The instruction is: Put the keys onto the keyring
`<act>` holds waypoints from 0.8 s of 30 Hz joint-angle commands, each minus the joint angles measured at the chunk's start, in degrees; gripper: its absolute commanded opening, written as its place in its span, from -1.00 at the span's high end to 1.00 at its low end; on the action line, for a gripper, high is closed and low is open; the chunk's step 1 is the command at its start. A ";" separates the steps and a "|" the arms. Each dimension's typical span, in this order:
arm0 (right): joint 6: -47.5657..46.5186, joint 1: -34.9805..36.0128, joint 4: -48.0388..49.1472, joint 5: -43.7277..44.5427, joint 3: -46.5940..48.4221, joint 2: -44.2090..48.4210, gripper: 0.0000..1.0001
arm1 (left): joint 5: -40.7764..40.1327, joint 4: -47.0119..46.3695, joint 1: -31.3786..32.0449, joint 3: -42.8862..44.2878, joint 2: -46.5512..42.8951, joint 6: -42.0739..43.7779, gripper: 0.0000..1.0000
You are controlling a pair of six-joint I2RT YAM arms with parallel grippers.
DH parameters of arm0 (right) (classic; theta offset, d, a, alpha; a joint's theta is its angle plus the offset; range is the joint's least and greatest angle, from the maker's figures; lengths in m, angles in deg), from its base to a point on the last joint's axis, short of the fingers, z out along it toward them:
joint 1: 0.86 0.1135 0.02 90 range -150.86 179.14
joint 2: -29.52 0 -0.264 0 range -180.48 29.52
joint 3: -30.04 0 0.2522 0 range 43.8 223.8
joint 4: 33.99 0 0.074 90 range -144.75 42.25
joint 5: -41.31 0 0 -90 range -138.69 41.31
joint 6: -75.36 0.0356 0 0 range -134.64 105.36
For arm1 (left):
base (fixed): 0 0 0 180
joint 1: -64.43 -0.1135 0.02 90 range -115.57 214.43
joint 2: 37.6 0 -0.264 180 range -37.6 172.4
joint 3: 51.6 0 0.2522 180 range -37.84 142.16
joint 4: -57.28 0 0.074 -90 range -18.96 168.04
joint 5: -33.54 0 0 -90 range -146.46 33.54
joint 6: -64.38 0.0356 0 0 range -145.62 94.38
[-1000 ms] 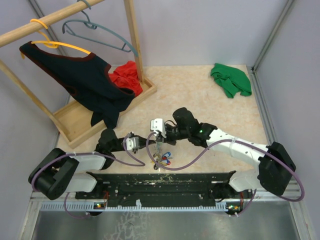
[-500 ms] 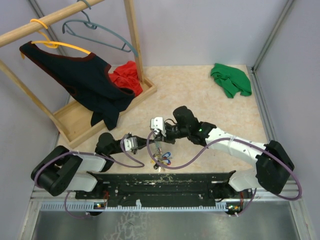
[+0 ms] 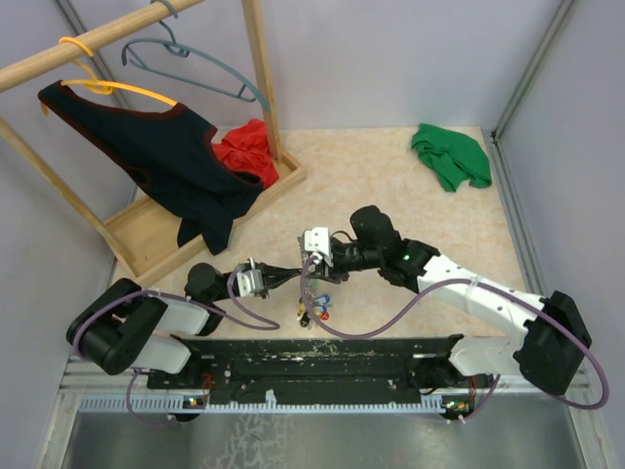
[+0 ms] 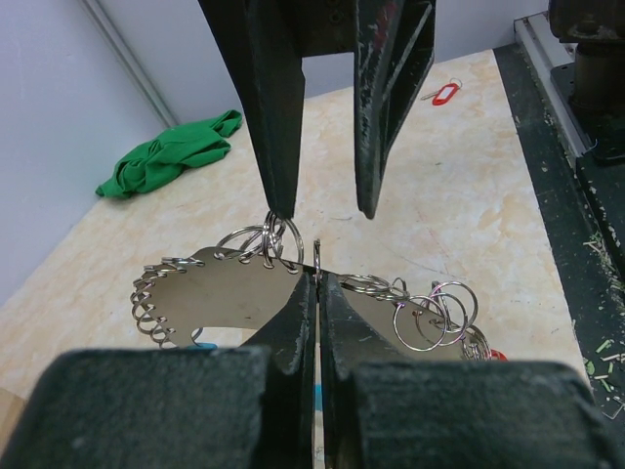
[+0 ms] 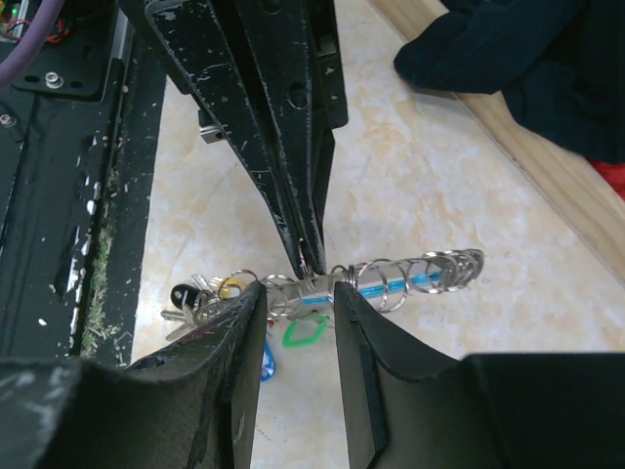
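Note:
The keyring [image 4: 210, 293] is a flat silvery piece lined with wire rings and a light-blue strip [image 5: 391, 288]. It hangs above the table near the front edge [image 3: 311, 291]. My left gripper [image 4: 317, 278] is shut on its upper edge and also shows in the top view [image 3: 291, 270]. My right gripper [image 5: 298, 303] is open, both fingers on the same side of the keyring and neither touching it. A cluster of tags and keys [image 5: 200, 293] hangs at one end, with a green-headed piece [image 5: 305, 330] below. A small red-headed key [image 4: 444, 95] lies apart on the table.
A green cloth [image 3: 449, 156] lies at the back right. A wooden rack base [image 3: 195, 230] with a dark vest [image 3: 156, 156] and red cloth [image 3: 246, 151] stands at the left. The black base rail [image 3: 312, 357] runs along the near edge.
My right gripper has opened and risen a little. The left gripper stays shut on the keyring, which now hangs from it alone.

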 commanded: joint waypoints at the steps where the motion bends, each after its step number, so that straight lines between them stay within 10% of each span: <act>1: 1.36 -1.34 3.29 1.71 -1.12 3.82 0.33 | 1.05 -5.12 -0.03 1.17 -0.13 -0.89 1.00; 24: 15.51 -3.58 7.40 16.82 -5.33 -5.55 0.23 | -9.97 8.40 -2.80 -3.23 -11.32 3.32 1.00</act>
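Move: My left hand keeps the keyring pinched by its coiled edge. My right fingers, parted, straddle that edge; the keyring's middle is about 3 cm below and 2 cm left of them. The green-tagged key is some 8 cm below my right hand and 1 cm left. The cluster of tagged keys is about 5 cm nearer my base than my right hand, 1 cm left, 9 cm below. From my left hand, the green-tagged key lies some 3 cm right and 6 cm below. With its fingers still parted, my right hand backs off the coil, lifting barely 1 cm, then swings right and forward about 5 cm in all and sinks some 7 cm past the keyring's right side. It turns some 20 degrees clockwise and tips down so the fingertips face the green-tagged key. Late on, my left hand, still pinching, carries the keyring about 2 cm left and a little forward. ##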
